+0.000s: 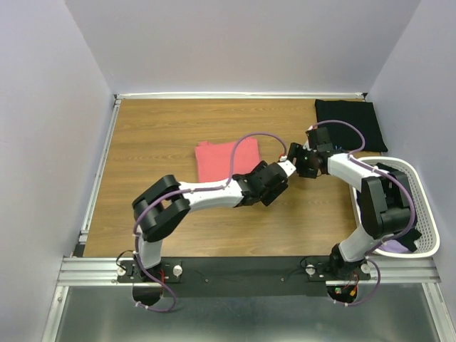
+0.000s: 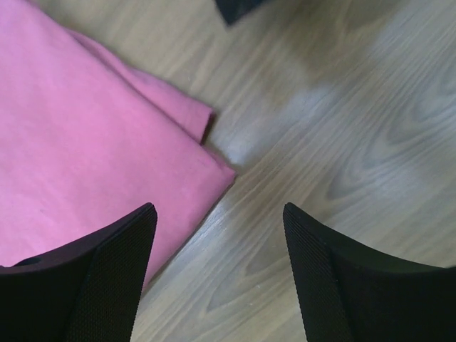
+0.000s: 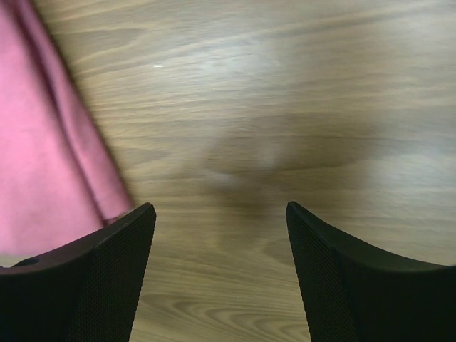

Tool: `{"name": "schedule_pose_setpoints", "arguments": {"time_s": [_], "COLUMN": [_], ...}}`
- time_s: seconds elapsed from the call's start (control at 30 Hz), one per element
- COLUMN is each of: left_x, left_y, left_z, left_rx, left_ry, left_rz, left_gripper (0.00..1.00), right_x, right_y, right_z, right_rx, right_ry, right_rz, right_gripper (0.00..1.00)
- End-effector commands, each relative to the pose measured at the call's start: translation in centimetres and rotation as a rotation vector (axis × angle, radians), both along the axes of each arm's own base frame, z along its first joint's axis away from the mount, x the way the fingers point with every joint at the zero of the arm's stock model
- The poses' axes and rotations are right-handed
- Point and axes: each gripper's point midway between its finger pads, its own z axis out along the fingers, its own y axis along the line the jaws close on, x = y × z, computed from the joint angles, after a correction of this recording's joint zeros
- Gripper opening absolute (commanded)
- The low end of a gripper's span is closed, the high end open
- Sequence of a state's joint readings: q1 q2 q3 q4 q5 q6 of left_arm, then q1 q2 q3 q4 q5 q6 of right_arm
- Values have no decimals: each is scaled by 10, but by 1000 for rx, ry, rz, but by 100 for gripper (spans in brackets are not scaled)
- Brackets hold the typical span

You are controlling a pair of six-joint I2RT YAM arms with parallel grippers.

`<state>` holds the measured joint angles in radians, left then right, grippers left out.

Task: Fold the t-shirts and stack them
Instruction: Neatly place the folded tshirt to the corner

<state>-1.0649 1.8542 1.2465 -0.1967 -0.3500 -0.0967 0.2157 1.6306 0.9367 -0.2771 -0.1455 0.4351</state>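
A coral-pink t-shirt (image 1: 219,160) lies folded on the middle of the wooden table (image 1: 157,135). A black t-shirt (image 1: 350,124) lies folded at the back right corner. Both grippers meet just right of the pink shirt. My left gripper (image 1: 286,168) hovers over the shirt's right corner (image 2: 85,142), open (image 2: 219,214), with bare wood between its fingers. My right gripper (image 1: 298,161) faces it, also open (image 3: 219,214) over bare wood. In the right wrist view the pink shirt's edge (image 3: 43,157) shows at the left. Neither gripper holds anything.
A white slatted basket (image 1: 425,206) stands at the right edge with a bit of lilac cloth (image 1: 396,246) in it, partly hidden by the right arm. A dark part (image 2: 239,7) shows at the top of the left wrist view. Walls enclose the table.
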Motion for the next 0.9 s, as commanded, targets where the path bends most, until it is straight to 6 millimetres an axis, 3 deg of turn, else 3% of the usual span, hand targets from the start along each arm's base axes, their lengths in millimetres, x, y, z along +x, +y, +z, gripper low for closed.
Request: {"name": "schedule_pose_setpoints", "arguments": {"time_s": [0.0, 0.3, 0.53, 0.7, 0.8, 0.87], "left_x": [4, 8, 13, 13, 17, 19], "left_y": [1, -4, 2, 4, 8, 10], "left_z": [-9, -34, -50, -44, -35, -22], "left_rx": [90, 141, 193, 175, 153, 123], "left_ry": [-25, -7, -5, -12, -28, -45], "left_rz": [-8, -18, 22, 35, 56, 64], "left_gripper": [76, 68, 51, 35, 17, 14], "right_x": [-6, -10, -12, -12, -11, -12], "right_y": [-19, -15, -9, -4, 7, 14], "right_z": [0, -4, -5, -5, -3, -2], "right_rx": [-36, -10, 19, 50, 103, 153], "right_ry": [10, 28, 42, 48, 58, 72], "right_rz": [-51, -35, -21, -10, 8, 12], "right_gripper": [82, 82, 82, 81, 81, 81]}}
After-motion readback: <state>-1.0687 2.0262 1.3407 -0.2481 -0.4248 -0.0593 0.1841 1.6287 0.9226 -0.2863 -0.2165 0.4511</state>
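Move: The near right corner of the pink t-shirt is almost straight below the left hand, about 5 cm down and 1 cm ahead. The pink t-shirt's middle lies some 13 cm to this hand's left and 8 cm ahead, while the black t-shirt lies roughly 25 cm to its right and 19 cm farther out. From the right hand, that pink corner is about 11 cm to the left, 6 cm back and 3 cm down. The left hand sinks about 4.5 cm onto the near right corner of the pink t-shirt, first quickly, then after a short hang with a second small dip, edging about 1 cm forward and rolling some 10 degrees so that its left side rises. Its fingers go from well open to nearly shut, slowly at first and faster once the hand is down, and the tips come to pinch the corner's edge against no more than the cloth between them. ##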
